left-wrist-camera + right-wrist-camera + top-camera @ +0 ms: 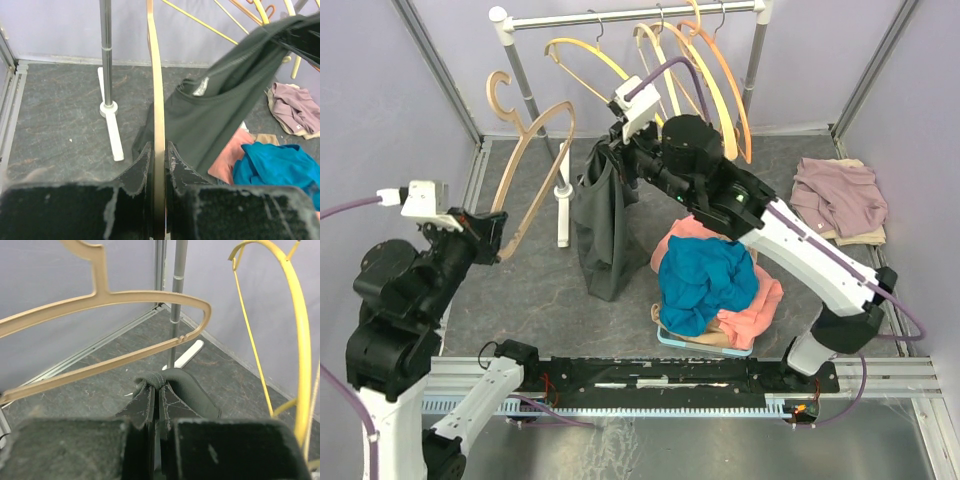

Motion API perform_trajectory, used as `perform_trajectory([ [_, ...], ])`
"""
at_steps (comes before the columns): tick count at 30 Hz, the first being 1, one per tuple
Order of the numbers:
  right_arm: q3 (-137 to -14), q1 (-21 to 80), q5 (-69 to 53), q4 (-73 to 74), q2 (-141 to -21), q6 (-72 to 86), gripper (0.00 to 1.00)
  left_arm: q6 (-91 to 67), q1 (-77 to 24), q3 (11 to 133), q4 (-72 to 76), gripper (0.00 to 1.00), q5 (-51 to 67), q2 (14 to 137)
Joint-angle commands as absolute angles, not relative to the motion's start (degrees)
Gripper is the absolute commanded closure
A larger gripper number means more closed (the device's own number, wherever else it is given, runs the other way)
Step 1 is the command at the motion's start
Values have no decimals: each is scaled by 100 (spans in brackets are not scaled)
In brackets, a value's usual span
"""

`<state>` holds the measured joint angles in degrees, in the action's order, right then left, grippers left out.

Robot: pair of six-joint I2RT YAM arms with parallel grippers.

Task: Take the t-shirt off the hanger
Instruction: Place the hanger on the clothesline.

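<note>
My left gripper [495, 235] is shut on one shoulder end of a bare beige wooden hanger [548, 175], held tilted off the rack at the left. In the left wrist view the hanger's bar [156, 100] runs straight up between my closed jaws [159, 147]. My right gripper [613, 160] is shut on a bunched edge of the dark grey t-shirt [600, 230], which hangs down from it to the floor, just right of the hanger and apart from it. The right wrist view shows the fabric [192, 390] pinched at my fingertips [159, 385] and the hanger [125, 297] beyond.
A clothes rack rail [630, 15] holds several yellow and orange hangers [710, 80]; its pole [535, 110] and white foot [563, 215] stand between hanger and shirt. A blue garment [705, 275] tops a pink pile at centre right. A mauve garment [840, 195] lies far right.
</note>
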<state>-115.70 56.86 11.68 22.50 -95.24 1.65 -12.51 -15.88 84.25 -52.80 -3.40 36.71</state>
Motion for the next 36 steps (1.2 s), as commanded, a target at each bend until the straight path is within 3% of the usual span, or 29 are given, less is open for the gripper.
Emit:
perform_trajectory([
  [1, -11394, 5756, 1154, 2173, -8954, 53, 99, -801, -1590, 8354, -4112, 97, -424, 4042],
  [15, -10951, 5991, 1252, 2548, -8177, 53, 99, -560, -1593, 8879, -3315, 97, -979, 5258],
  [36, -10682, 6052, 1375, 2338, -7855, 40, 99, -494, -1593, 9370, -2731, 97, -735, 6142],
])
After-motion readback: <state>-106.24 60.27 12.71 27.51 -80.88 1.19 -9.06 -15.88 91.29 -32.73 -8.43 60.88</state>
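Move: Some 36 cm ahead of the left hand, 4 cm to its right and 15 cm higher is the left end of the clothesline, where its beige hanger goes; the yellow hanger hangs about 30 cm ahead, 20 cm to the right and slightly above. From the right hand, which holds the grey shirt, the clothes pile in the bin is roughly 10 cm back, 20 cm right and 38 cm below, while the yellow hanger is 15 cm ahead, 3 cm left, about level. Carrying the beige hanger by one end, hook foremost, the left hand goes forward about 14 cm towards the left end of the clothesline, easing off and rising some 4 cm, mostly late on, with its grip kept. Meanwhile the right hand draws back and right, 6 and 5 cm, away from the rail, still pinching the bunched grey shirt. ##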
